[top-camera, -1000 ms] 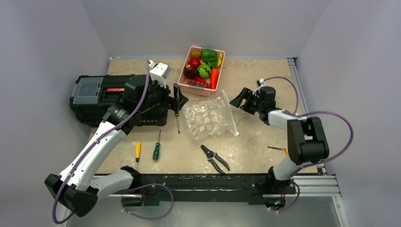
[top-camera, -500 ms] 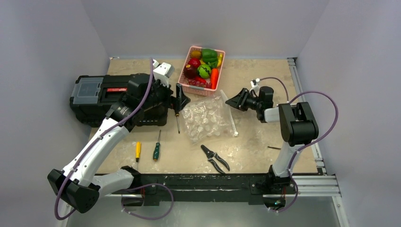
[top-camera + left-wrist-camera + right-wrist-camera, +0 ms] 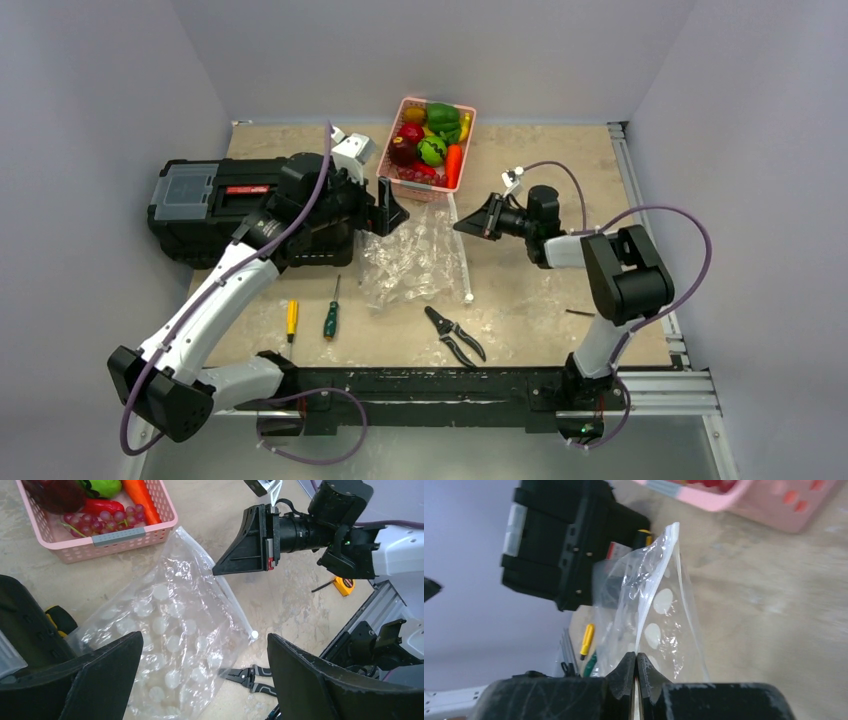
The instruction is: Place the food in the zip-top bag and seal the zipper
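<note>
The clear zip-top bag (image 3: pixel 410 262) lies crumpled at mid-table, its right edge lifted. Its pale zipper (image 3: pixel 460 250) runs down that edge. My right gripper (image 3: pixel 458 227) is shut on the zipper strip near its far end; in the right wrist view the jaws (image 3: pixel 636 656) pinch the rim (image 3: pixel 655 592), with the bag (image 3: pixel 664 630) hanging beyond. My left gripper (image 3: pixel 388 208) hovers open over the bag's far left corner, and the bag (image 3: pixel 170 630) shows between its fingers (image 3: pixel 205 637). The food (image 3: pixel 428 148) sits in the pink basket (image 3: pixel 412 190).
A black toolbox (image 3: pixel 200 205) fills the left side under my left arm. A yellow screwdriver (image 3: pixel 291 320) and a green one (image 3: pixel 331 315) lie near the front, with pliers (image 3: pixel 455 335) to their right. A small white part of my left arm (image 3: pixel 345 150) sits left of the basket.
My right gripper slid left to the bag's rim and shut on it, dragging and lifting the bag leftward. My left gripper drifted right over the bag, still open.
</note>
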You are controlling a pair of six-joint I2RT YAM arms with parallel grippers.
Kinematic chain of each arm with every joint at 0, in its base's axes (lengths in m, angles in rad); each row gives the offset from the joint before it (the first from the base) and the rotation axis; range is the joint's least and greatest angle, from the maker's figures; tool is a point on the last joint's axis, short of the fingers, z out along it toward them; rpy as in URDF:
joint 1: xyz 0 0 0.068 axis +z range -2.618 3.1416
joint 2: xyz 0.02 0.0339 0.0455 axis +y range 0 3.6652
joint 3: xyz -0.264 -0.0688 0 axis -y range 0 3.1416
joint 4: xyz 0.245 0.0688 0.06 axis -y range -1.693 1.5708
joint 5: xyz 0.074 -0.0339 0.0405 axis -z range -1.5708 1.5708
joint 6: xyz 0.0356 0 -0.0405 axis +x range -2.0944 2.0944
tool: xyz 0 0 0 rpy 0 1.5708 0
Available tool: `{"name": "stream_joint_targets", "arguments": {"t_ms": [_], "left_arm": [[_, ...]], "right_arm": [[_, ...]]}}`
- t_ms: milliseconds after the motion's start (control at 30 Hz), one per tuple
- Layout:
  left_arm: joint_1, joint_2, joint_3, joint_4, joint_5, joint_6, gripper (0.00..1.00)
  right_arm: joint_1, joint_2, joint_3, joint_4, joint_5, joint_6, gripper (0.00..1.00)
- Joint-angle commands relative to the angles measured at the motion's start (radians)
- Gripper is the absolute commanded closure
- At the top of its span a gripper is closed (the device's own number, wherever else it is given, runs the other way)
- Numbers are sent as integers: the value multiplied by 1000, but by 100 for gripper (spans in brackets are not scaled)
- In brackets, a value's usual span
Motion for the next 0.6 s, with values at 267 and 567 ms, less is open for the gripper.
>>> {"name": "stream_joint_targets", "arguments": {"t_ms": [267,567], "left_arm": [[-51,52,49,34,109,-65,15],[-100,47,55,20,84,-38,30]], "right_arm": [[217,-419,-14,-107,207,142,100],[326,-522,25,-274,445,123,100]]}}
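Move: The right hand holds the zip-top bag shut in its fingers near the middle of the zipper edge; the left gripper it is taken to waits open about 14 cm to its left, 6 cm back and 18 cm higher. From the left hand, that pinched zipper edge lies some 6 cm ahead, 14 cm right and 18 cm below. The food basket is roughly 20 cm ahead and 6 cm left of the right hand, the pruner about 22 cm straight back from it, both lower. Keeping its pinch on the zipper edge, the right hand lifts the bag quickly by about 14 cm while drawing back and to the left some 7 cm each, its fingers tipping up slightly, to bring the edge close to the left gripper. The left hand eases about 4 cm right towards it, also drifting back and a little down, with a slight clockwise turn, and its wide-open fingers narrow by about a quarter without closing on anything. ##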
